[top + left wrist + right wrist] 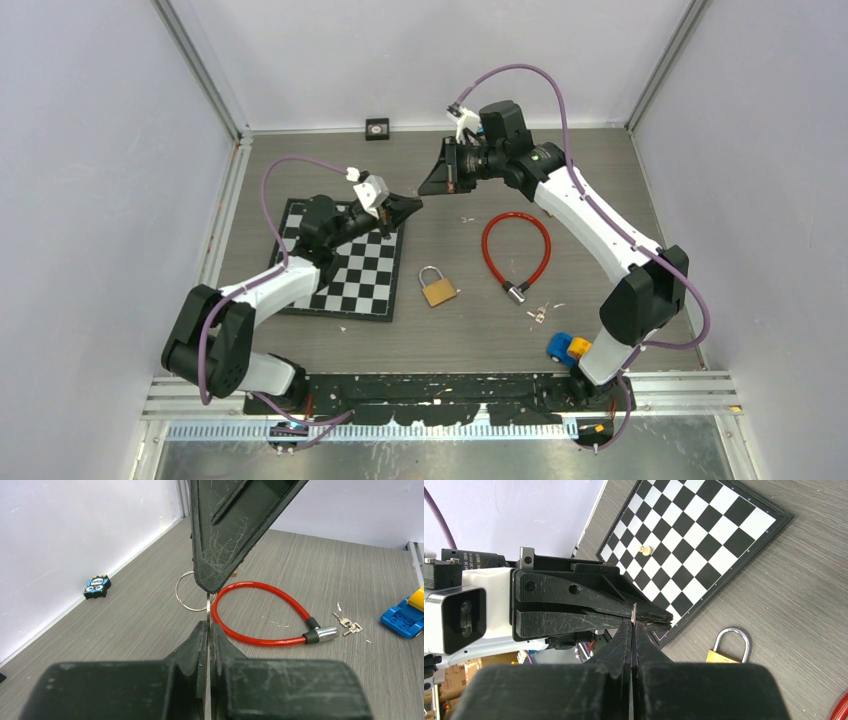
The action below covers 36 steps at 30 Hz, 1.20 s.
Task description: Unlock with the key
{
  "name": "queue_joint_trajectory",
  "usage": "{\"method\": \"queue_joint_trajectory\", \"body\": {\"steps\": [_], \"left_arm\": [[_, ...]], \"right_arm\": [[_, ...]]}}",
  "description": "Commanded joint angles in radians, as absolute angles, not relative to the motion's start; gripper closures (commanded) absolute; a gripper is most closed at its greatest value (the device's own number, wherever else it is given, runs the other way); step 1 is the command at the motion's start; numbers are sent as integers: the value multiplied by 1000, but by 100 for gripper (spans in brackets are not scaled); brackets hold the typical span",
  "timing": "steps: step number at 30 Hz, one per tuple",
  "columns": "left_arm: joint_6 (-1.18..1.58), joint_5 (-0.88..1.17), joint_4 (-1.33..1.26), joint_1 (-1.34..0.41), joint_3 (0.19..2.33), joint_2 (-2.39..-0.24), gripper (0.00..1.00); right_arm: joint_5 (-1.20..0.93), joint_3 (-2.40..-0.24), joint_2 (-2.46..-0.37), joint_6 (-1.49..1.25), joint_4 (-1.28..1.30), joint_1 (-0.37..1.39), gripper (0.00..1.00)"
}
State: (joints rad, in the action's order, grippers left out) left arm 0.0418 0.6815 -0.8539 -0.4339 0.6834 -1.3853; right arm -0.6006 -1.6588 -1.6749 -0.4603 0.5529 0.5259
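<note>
A brass padlock [438, 288] with a silver shackle lies on the table right of the chessboard; it also shows in the right wrist view [726, 647]. My left gripper [405, 207] and right gripper [432, 180] meet tip to tip above the table behind the padlock. In the left wrist view the left gripper [208, 625] is shut on a thin silver key [207, 607]. A ring [187, 591] lies on the table beyond the right gripper's tip [212, 582]. In the right wrist view the right gripper [633, 625] is shut with the key's edge [634, 611] at its tips, against the left gripper [659, 616].
A red cable lock [516, 250] lies right of the padlock, with small keys [537, 314] and a blue and yellow toy [568, 348] nearer the right arm's base. A chessboard [345, 265] with one pawn [644, 550] lies under the left arm. A small black item [377, 128] sits at the back wall.
</note>
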Motion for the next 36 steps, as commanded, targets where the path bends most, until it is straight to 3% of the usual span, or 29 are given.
{"method": "queue_joint_trajectory", "body": {"steps": [1, 7, 11, 16, 19, 20, 23, 28, 36], "left_arm": [[20, 666, -915, -437, 677, -1360, 100], [-76, 680, -745, -437, 668, -1274, 100], [-138, 707, -405, -438, 776, -1248, 100], [-314, 705, 73, -441, 950, -1225, 100], [-385, 710, 220, -447, 997, -1201, 100], [-409, 715, 269, -451, 1014, -1195, 100], [-479, 718, 436, -468, 1078, -1196, 100], [-554, 768, 661, -496, 1156, -1207, 100], [-548, 860, 722, -503, 1152, -1185, 100]], "right_arm": [[-614, -1650, -1609, -469, 512, 503, 99], [-616, -1582, -1564, -457, 486, 468, 96], [-635, -1527, -1542, -425, 472, 468, 88], [-675, -1423, -1493, -373, 442, 467, 73], [-692, -1372, -1468, -334, 431, 468, 65], [-696, -1368, -1463, -313, 439, 468, 57], [-720, -1386, -1444, -233, 459, 469, 46], [-815, -1431, -1437, -126, 465, 494, 45], [-910, -1475, -1452, 31, 571, 598, 45]]}}
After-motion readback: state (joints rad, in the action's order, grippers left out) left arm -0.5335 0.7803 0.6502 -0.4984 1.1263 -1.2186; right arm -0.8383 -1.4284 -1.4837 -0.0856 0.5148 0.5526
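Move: The padlock, where the key is being taken, lies about 10 cm back from the left hand, 4 cm to its right and some 22 cm below. From that hand the chessboard's middle is roughly 19 cm left and 1 cm back, the red cable lock some 21 cm right and 1 cm back, both at table height. From the right hand, the padlock is about 11 cm back, 2 cm to its left and 25 cm below. The key, pinched between both grippers at first, passes to the left alone: the right fingers open to about half as that hand draws off rightward and down some 4 cm, then swings back towards its base, rising again and turning left. The left keeps its fingers shut on the key and brings it back about 10 cm, slightly left and down, its fingers tipping downward some 35 degrees towards the padlock. ##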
